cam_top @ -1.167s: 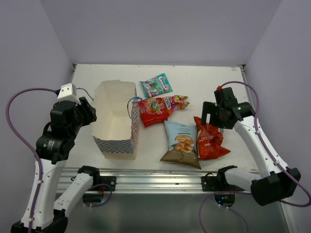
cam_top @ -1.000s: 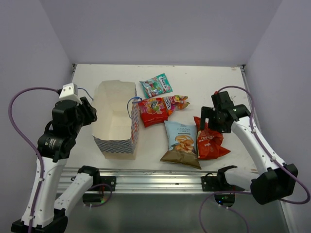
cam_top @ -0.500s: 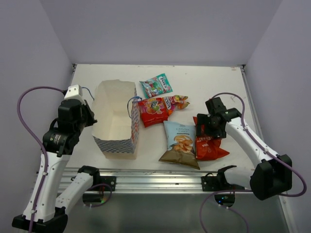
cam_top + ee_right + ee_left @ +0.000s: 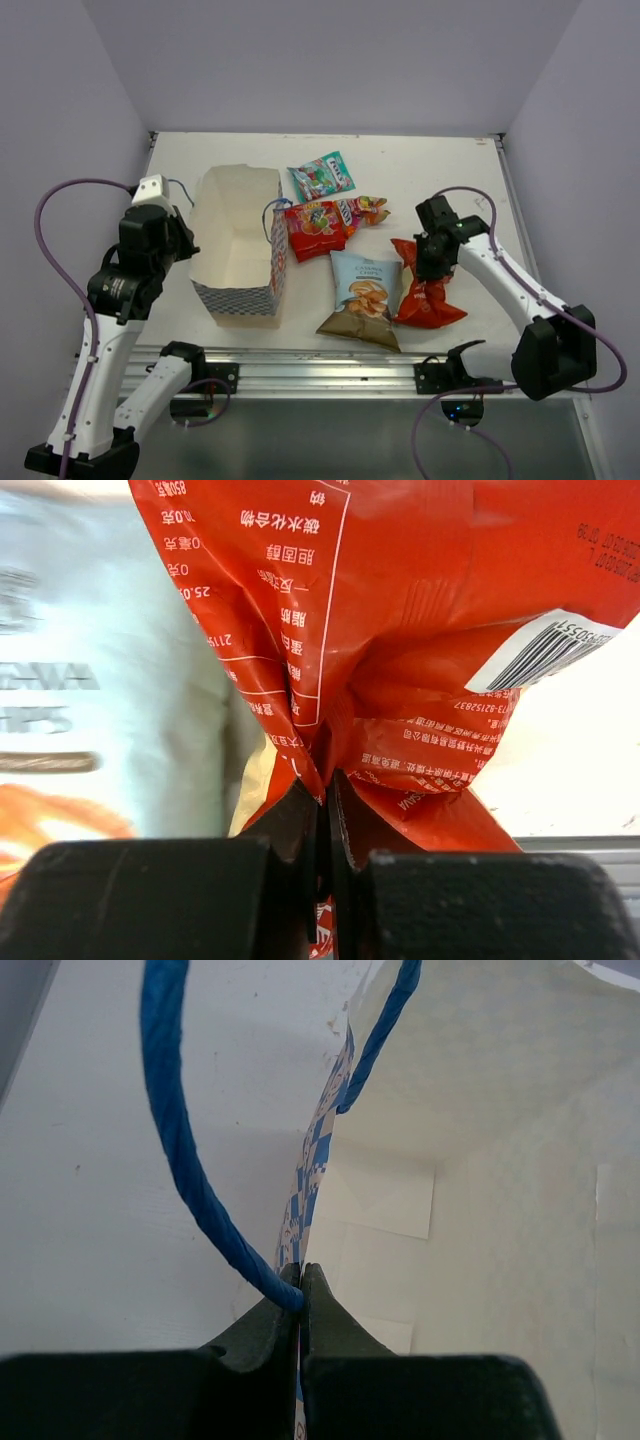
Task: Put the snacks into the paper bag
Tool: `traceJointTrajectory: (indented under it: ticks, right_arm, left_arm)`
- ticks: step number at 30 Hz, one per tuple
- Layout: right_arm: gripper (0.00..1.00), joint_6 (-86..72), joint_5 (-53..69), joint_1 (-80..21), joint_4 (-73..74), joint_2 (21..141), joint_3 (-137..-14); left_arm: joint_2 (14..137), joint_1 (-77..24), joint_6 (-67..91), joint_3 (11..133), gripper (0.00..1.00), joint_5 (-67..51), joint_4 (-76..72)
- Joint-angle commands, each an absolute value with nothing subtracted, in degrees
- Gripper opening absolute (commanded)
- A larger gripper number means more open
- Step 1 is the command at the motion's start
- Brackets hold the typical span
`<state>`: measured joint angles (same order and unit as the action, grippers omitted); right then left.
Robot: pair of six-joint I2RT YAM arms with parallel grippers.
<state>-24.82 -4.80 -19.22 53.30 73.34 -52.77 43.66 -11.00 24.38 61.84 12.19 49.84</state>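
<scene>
The paper bag point(image 4: 240, 245) stands open at the left, white inside, checkered outside. My left gripper point(image 4: 183, 243) is shut on its left wall point(image 4: 320, 1160) beside the blue cord handle point(image 4: 180, 1150). My right gripper point(image 4: 425, 262) is shut on the top edge of the red chip bag point(image 4: 425, 290), pinching a fold of it point(image 4: 330, 710). The light-blue chip bag point(image 4: 362, 297) lies just left of it, touching. The red fruit-candy bag point(image 4: 315, 228), small red-yellow packet point(image 4: 365, 209) and small teal packet point(image 4: 322, 176) lie right of the paper bag.
The table's front rail point(image 4: 310, 372) runs along the near edge. Purple walls close in the left, back and right sides. In the right wrist view the light-blue chip bag point(image 4: 110, 670) fills the left half.
My right gripper came down onto the red chip bag, shut on it and dragged it left, pushing the light-blue chip bag left and turning it. My left gripper stays put on the paper bag.
</scene>
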Motion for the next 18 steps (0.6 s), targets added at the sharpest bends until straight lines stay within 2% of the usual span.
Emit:
traceJointTrajectory:
  ticks: [1, 4, 7, 9, 12, 15, 18]
  right_arm:
    - [0.0, -22.3, -6.9, -19.7, 54.8, 68.7, -64.4]
    - [0.0, -20.9, -4.5, -20.0, 55.1, 70.2, -86.6]
    - [0.0, -23.3, 2.4, -20.5, 48.1, 72.0, -99.6]
    - [0.0, -26.4, 6.6, -20.7, 41.2, 72.9, -102.5]
    - [0.0, -37.1, 16.1, -21.2, 16.3, 74.7, -102.1]
    - [0.0, -47.9, 22.6, -26.4, 3.0, 81.1, -103.1]
    - [0.0, -48.7, 24.5, -36.1, 1.3, 89.3, -110.0]
  left_arm:
    - [42.9, -11.1, 23.3, 61.7, 0.0, 11.6, 47.7]
    - [42.6, -11.1, 22.8, 61.6, 0.0, 10.9, 47.5]
    - [42.6, -11.2, 22.8, 61.4, 0.0, 10.2, 47.6]
    - [42.5, -11.1, 22.8, 61.3, 0.0, 10.2, 47.6]
    - [42.4, -11.1, 22.9, 61.1, 0.0, 10.1, 47.6]
    - [42.4, -11.1, 22.8, 61.2, 0.0, 10.2, 47.6]
    - [42.1, -11.1, 22.9, 61.2, 0.0, 10.5, 47.6]
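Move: The paper bag's open mouth lies about 38 cm to the right hand's left, 6 cm farther out and some 17 cm higher; that hand already pinches the red snack bag low over the table. The blue chips bag is roughly 12 cm to the right hand's left and 3 cm back, the red candy bag 22 cm left and 12 cm ahead, both about 5 cm lower. From the left hand the mouth is about 8 cm right and 4 cm ahead. Hoisting the already pinched red snack bag fast off the table, the right arm climbs nearly 50 cm, going forward about 10 cm early on and then left some 17 cm. Its wrist swings up by roughly 90 degrees, from pointing down to pointing ahead and left, with the fingers shut. The left hand stays put, still pinching the paper bag's left rim and blue handle. ##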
